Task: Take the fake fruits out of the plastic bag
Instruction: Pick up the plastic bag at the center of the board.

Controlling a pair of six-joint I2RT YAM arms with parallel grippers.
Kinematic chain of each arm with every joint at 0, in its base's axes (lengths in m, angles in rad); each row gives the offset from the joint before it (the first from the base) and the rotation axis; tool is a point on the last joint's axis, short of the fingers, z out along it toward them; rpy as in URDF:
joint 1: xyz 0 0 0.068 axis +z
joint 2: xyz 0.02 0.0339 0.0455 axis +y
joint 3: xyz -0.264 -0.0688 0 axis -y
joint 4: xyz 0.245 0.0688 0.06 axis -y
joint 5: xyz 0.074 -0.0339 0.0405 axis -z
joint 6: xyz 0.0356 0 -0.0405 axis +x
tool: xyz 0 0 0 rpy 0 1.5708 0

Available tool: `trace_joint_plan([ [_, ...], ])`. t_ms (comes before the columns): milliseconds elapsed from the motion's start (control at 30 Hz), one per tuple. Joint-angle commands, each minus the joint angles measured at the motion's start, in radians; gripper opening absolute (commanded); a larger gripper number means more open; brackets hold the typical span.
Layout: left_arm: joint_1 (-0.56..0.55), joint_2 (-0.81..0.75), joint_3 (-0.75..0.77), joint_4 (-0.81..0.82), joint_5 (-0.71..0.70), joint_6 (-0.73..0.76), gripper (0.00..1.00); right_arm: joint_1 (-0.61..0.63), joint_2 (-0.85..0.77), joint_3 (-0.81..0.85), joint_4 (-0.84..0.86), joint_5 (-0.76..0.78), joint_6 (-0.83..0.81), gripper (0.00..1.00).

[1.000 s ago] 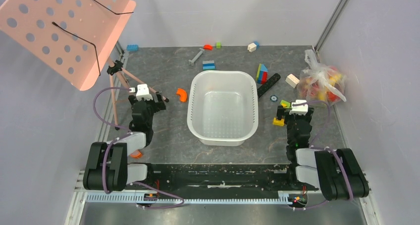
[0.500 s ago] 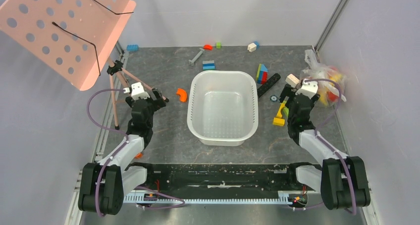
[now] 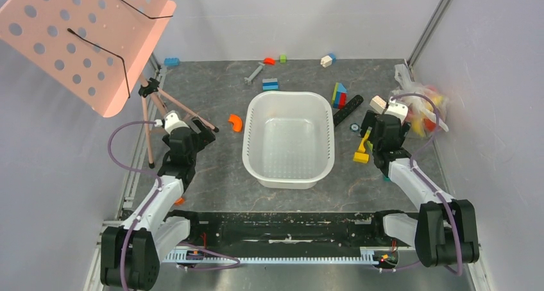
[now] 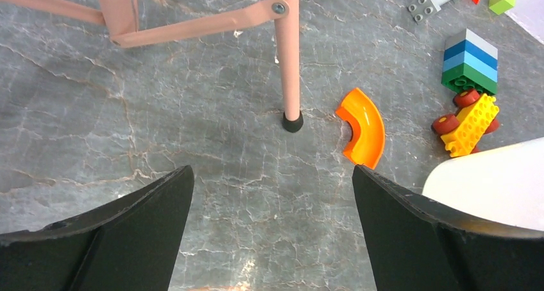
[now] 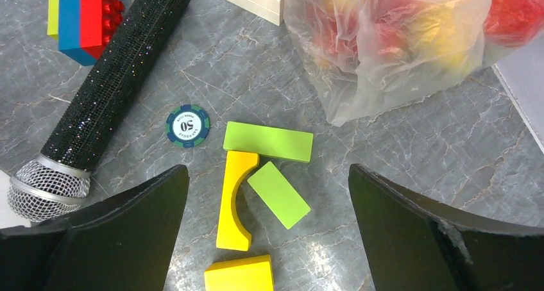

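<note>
The plastic bag [image 3: 420, 106] lies crinkled at the table's far right, against the wall. Red and yellow fake fruits [image 5: 442, 38] show through its film [image 5: 385, 54]; none lie outside it. My right gripper [image 3: 383, 129] hovers just left of the bag and is open. In the right wrist view, my right gripper [image 5: 267, 170] has its fingers spread over green and yellow blocks, with the bag ahead to the right. My left gripper [image 3: 191, 134] is open over bare table left of the basin. In the left wrist view, my left gripper [image 4: 272, 170] holds nothing.
A white perforated basin [image 3: 289, 175] sits mid-table. A black microphone [image 5: 109, 92], a poker chip [image 5: 187, 125], green blocks [image 5: 268, 141] and a yellow arch [image 5: 232, 201] lie under my right gripper. An orange curved piece [image 4: 364, 127] and a pink stand leg [image 4: 289, 54] lie ahead of my left gripper.
My right arm has turned its gripper, keeping it beside the bag. My left arm has turned its gripper too. Both grippers stayed open.
</note>
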Motion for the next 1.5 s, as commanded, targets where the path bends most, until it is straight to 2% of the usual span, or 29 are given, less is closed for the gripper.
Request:
trace_joint_plan([
  [0,-0.004,-0.013,0.079,-0.108,0.050,-0.126,1.00,0.000,-0.035,0.094,-0.079,-0.005,0.001,0.98],
  [267,-0.004,-0.013,0.156,-0.205,0.300,-0.186,1.00,-0.002,-0.052,0.213,-0.243,0.043,-0.056,0.98],
  [400,-0.010,-0.017,0.189,-0.215,0.473,-0.187,1.00,-0.001,-0.064,0.263,-0.310,0.026,-0.071,0.98],
  [500,-0.028,-0.030,0.232,-0.267,0.533,-0.164,1.00,-0.003,-0.052,0.328,-0.385,0.045,-0.079,0.98],
  [667,-0.056,-0.031,0.332,-0.408,0.536,-0.110,1.00,-0.022,0.028,0.498,-0.515,0.112,-0.109,0.98],
  [800,-0.056,-0.022,0.386,-0.436,0.590,-0.087,1.00,-0.047,0.132,0.654,-0.608,0.207,-0.118,0.98],
  [933,-0.056,-0.023,0.431,-0.469,0.609,-0.074,1.00,-0.069,0.215,0.772,-0.630,0.261,-0.119,0.98],
  [1200,-0.056,-0.034,0.451,-0.495,0.654,-0.055,1.00,-0.145,0.473,1.088,-0.721,0.258,-0.150,0.98],
  [1467,-0.056,0.012,0.475,-0.500,0.687,-0.035,1.00,-0.208,0.614,1.189,-0.722,0.147,-0.134,0.98],
])
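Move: The plastic bag of fruits lies some 14 cm ahead of my right hand, about 18 cm to its right and 6 cm below. The white brick is some 18 cm ahead, 5 cm right; the microphone about 15 cm ahead, 9 cm left; the long green block roughly 6 cm ahead, 2 cm right, all about 10 cm down. From my left hand the bag is about 85 cm right, 15 cm ahead and 7 cm below. My right hand, open and empty, lifts almost straight up about 7 cm, then keeps climbing while swinging right and forward, some 11 cm and 10 cm, over towards the bag; it turns clockwise, tips further down and starts to sink at the end. My left hand, also open, goes about 12 cm right and 10 cm up towards the white tub, turning clockwise some 35 degrees. ##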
